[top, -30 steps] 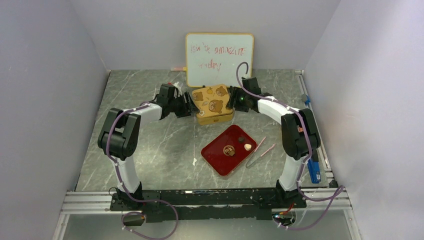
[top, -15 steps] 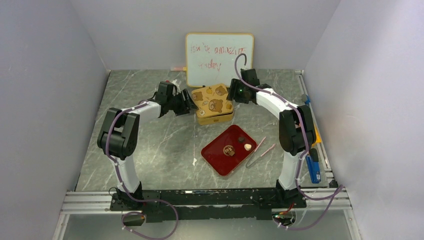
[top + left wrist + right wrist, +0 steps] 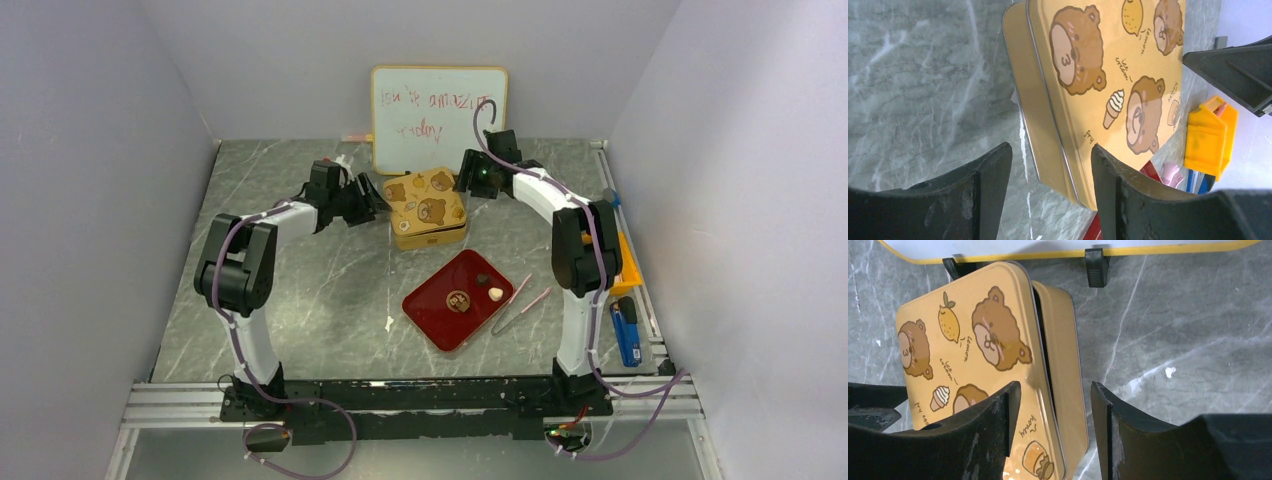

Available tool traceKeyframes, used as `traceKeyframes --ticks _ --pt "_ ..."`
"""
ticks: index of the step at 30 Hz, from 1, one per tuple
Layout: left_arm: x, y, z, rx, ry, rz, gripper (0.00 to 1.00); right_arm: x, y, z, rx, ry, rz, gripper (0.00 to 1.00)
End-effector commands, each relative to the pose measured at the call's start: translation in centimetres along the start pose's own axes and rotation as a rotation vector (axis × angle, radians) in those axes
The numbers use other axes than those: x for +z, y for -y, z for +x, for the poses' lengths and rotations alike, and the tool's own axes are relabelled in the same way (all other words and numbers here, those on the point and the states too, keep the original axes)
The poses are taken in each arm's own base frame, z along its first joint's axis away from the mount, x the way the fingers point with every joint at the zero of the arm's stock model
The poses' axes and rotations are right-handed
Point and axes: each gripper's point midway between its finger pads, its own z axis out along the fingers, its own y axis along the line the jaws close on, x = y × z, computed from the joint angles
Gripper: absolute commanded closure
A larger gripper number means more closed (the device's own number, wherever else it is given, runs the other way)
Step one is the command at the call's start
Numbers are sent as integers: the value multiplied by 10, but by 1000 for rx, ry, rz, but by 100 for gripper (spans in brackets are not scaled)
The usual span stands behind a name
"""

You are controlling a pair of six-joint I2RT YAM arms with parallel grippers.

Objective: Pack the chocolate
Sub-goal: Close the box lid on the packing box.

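A yellow tin [image 3: 427, 208] with a bear-print lid stands at the back of the table. In the right wrist view the lid [image 3: 973, 355] sits slightly askew on it, with a dark gap along one edge. Three chocolate pieces lie on a red tray [image 3: 440, 318]: a brown one [image 3: 459, 300], a dark one [image 3: 483, 279] and a cream one [image 3: 495, 294]. My left gripper [image 3: 368, 205] [image 3: 1050, 167] is open just left of the tin. My right gripper [image 3: 464, 184] [image 3: 1055, 402] is open at the tin's far right corner. Neither holds anything.
A whiteboard [image 3: 438, 118] stands right behind the tin. Pink tweezers [image 3: 520, 300] lie beside the red tray on its right. An orange object [image 3: 625, 268] and a blue one [image 3: 626, 338] lie along the right rail.
Both grippers have drawn away from the tin: the left one a little toward the back, the right one farther. The right elbow has swung leftward. The tin has not moved.
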Motion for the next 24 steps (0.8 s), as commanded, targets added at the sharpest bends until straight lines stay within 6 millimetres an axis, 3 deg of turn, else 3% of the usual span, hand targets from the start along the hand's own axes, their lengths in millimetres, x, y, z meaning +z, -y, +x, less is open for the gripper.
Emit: traceKeyframes --ticks 1,10,24 --pt "7 12 -20 10 41 42 36 3 -18 -27 -25 50 -100 43" --pt "16 14 -23 -8 44 66 37 12 -26 -21 -24 17 -159 46" --pt "19 19 -23 -5 34 85 37 6 -18 -5 -24 -5 -141 75"
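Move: The packing box, its lid set on but not flush, has its middle about 6 cm to the right hand's left, some 4 cm back and 4 cm below. The whiteboard's foot stands roughly 6 cm ahead of that hand and 3 cm left; the red tray lies some 22 cm back, straight behind it. From the left hand, the box is about 7 cm to the right, level with it, and 4 cm below. Right hand shifts 2 cm left and half closes at the lid's right rim; the left eases forward. ##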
